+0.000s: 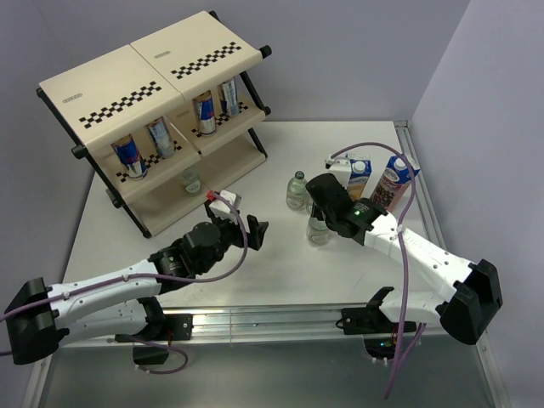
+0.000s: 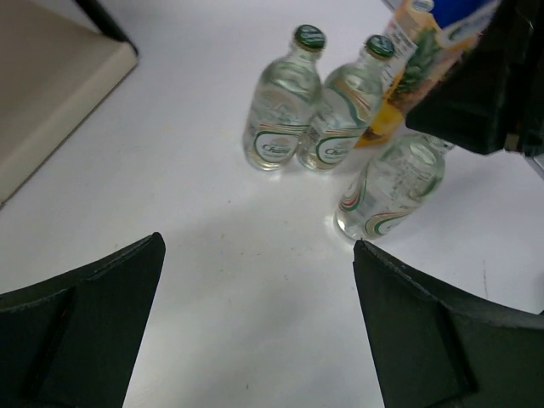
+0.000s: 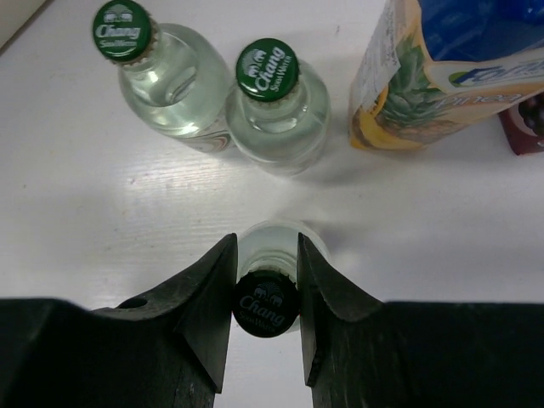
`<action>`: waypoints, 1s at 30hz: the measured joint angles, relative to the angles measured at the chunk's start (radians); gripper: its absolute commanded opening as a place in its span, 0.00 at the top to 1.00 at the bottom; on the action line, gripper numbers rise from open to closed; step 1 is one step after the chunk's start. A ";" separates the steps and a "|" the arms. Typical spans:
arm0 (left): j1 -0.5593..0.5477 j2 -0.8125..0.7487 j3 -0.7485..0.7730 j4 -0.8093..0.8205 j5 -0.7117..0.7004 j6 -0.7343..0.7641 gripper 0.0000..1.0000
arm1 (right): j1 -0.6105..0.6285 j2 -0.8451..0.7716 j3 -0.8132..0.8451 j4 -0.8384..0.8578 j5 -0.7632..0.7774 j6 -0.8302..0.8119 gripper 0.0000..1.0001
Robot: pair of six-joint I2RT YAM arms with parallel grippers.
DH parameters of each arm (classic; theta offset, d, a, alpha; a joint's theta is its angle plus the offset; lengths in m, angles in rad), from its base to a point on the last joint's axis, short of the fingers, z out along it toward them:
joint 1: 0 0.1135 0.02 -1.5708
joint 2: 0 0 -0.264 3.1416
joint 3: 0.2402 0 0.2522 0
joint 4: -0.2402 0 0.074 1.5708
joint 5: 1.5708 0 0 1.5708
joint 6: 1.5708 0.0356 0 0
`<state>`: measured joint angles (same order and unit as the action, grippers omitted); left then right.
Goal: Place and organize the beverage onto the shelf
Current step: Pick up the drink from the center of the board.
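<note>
The shelf point(image 1: 127, 81) stands at the far left, with several blue-silver cans point(image 1: 127, 157) on its middle tier and one clear bottle point(image 1: 191, 180) on the bottom tier. My right gripper point(image 3: 266, 255) is shut on the neck of a clear bottle point(image 3: 265, 306) that stands on the table point(image 1: 319, 228). Two more bottles point(image 3: 166, 76) point(image 3: 276, 110) stand just beyond it. The pineapple carton point(image 3: 425, 85) and the grape carton point(image 1: 395, 181) stand upright to the right. My left gripper point(image 2: 259, 255) is open over bare table, short of the bottles point(image 2: 276, 127).
The shelf's bottom corner point(image 2: 42, 93) shows at the left of the left wrist view. The right gripper's body point(image 2: 484, 76) hangs over the third bottle point(image 2: 395, 187). A raised rail point(image 1: 425, 195) runs along the table's right edge.
</note>
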<state>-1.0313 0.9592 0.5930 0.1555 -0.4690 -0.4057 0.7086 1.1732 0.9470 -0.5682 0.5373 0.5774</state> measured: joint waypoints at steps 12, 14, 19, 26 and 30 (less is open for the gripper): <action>-0.174 0.201 -0.084 0.415 -0.033 0.225 0.01 | 0.185 0.036 0.242 -0.092 -0.009 -0.059 1.00; -0.187 0.217 -0.101 0.464 -0.045 0.241 0.01 | 0.221 0.052 0.294 -0.105 -0.016 -0.065 1.00; -0.217 0.238 -0.158 0.586 -0.082 0.280 0.00 | 0.289 0.090 0.378 -0.128 -0.041 -0.079 1.00; -0.225 0.257 -0.164 0.644 -0.129 0.285 0.00 | 0.345 0.146 0.425 -0.185 -0.047 -0.097 1.00; -0.231 0.311 -0.148 0.634 -0.189 0.276 0.02 | 0.383 0.179 0.443 -0.203 -0.032 -0.105 1.00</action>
<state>-1.2625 1.2701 0.4446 0.7895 -0.6582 -0.1299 1.0916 1.3518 1.3895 -0.7715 0.5049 0.4725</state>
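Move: The clear bottle, its neck already pinched by the right fingers, hangs with its middle some 8 cm straight below that hand. The open left gripper waits about 20 cm left, 6 cm back and 4 cm above the right hand. Two more bottles stand 10 cm ahead and 1 cm left, and 12 cm ahead and 7 cm left; the pineapple carton 12 cm ahead, 9 cm right. From the left hand, the held bottle is about 20 cm right, 6 cm ahead, 12 cm lower. The held bottle is carried about 14 cm left towards the left gripper, raised some 10 cm and then eased slightly down, drawing back nearly 6 cm as the right hand turns about 25 degrees counter-clockwise, keeping its pinch. The left hand comes to meet it, some 6 cm right, slightly back and down, fingers tipping up and staying wide open. ##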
